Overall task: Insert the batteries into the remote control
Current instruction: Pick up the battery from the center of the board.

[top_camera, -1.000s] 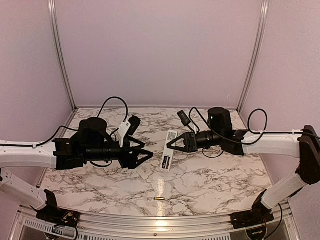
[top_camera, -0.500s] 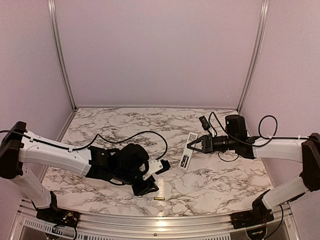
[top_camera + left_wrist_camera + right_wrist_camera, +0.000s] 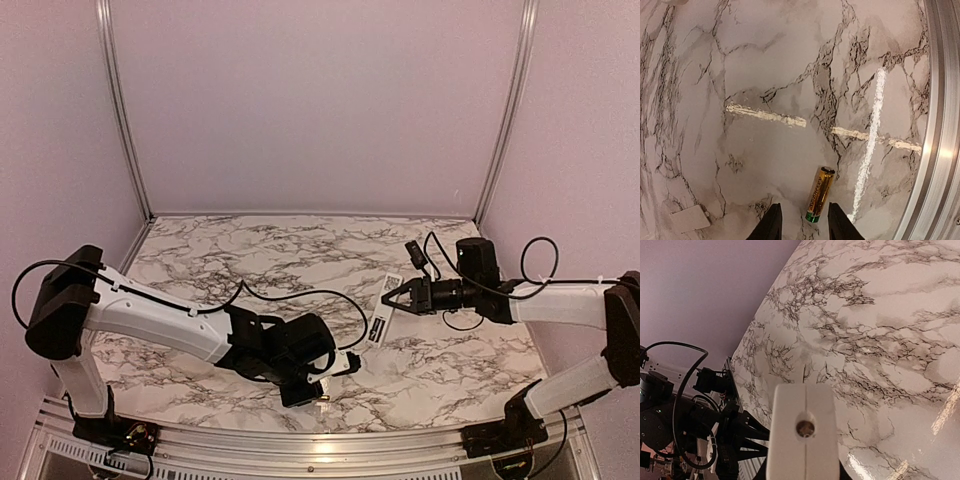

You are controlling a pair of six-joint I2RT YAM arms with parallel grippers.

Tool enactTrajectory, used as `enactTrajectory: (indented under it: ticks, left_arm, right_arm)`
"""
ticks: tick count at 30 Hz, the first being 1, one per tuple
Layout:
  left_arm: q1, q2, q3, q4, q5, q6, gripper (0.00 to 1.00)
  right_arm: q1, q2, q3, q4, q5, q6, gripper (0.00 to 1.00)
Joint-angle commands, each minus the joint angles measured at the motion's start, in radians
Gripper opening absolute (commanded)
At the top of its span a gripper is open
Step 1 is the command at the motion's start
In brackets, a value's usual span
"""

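A golden battery [image 3: 820,194] lies flat on the marble table near its front edge. My left gripper [image 3: 803,206] hangs just over it, open. Its two dark fingertips [image 3: 774,220] stand either side of the battery's green end without touching it. From above, the left gripper [image 3: 308,392] covers most of that battery. My right gripper [image 3: 400,296] is shut on the white remote control [image 3: 380,308] and holds it tilted over the table's right half. In the right wrist view the remote control [image 3: 802,435] points end-on, a small round window in its end, and hides the fingers.
A small white flat plate [image 3: 689,219] lies on the table left of my left fingers. The metal front rail [image 3: 942,125] runs close to the battery on the right. Lilac walls [image 3: 320,100] enclose the table on three sides.
My left arm has swung from mid-table down to the front edge over the golden battery, and its jaws have narrowed. The right arm has carried the remote a little to the right.
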Motion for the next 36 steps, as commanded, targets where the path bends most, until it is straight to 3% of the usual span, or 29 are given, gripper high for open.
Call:
enactTrajectory:
  ticks: [1, 14, 22, 30, 36]
  left_arm:
    - [-0.007, 0.035, 0.035, -0.058, -0.03, 0.038, 0.32]
    - [-0.022, 0.085, 0.041, -0.052, 0.001, 0.065, 0.23]
    - [-0.032, 0.072, 0.019, -0.043, 0.028, 0.054, 0.1]
    - [-0.026, -0.011, -0.051, 0.022, 0.088, -0.025, 0.01]
    - [0.025, -0.149, -0.115, 0.116, 0.172, -0.153, 0.0]
  right_arm:
    - [-0.009, -0.016, -0.01, 0.022, -0.02, 0.013, 0.0]
    - [-0.009, -0.009, -0.021, 0.042, -0.033, 0.018, 0.0]
    - [-0.009, 0.013, -0.023, 0.067, -0.039, 0.027, 0.0]
    - [-0.009, 0.036, -0.027, 0.108, -0.047, 0.05, 0.0]
    - [0.002, 0.074, -0.065, 0.291, -0.094, 0.149, 0.0]
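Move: The battery lies almost under the left hand: about 1 cm back, 1 cm to its right and 3 cm below. The loose battery cover lies on the board about 11 cm farther out than the battery and 6 cm to its left. The open remote, held up in the right hand, is some 11 cm ahead of the left hand, 14 cm to its right and 10 cm above. From the right hand the battery is about 15 cm back, 14 cm left and 14 cm down. The battery is pinched near its green end, the one nearer the left arm: the left hand sinks about 2.5 cm onto it, eases back towards the base while its partly open fingers close, and shuts on it. Keeping that grip, the hand draws back another centimetre and starts up, rising about 1.5 cm. ##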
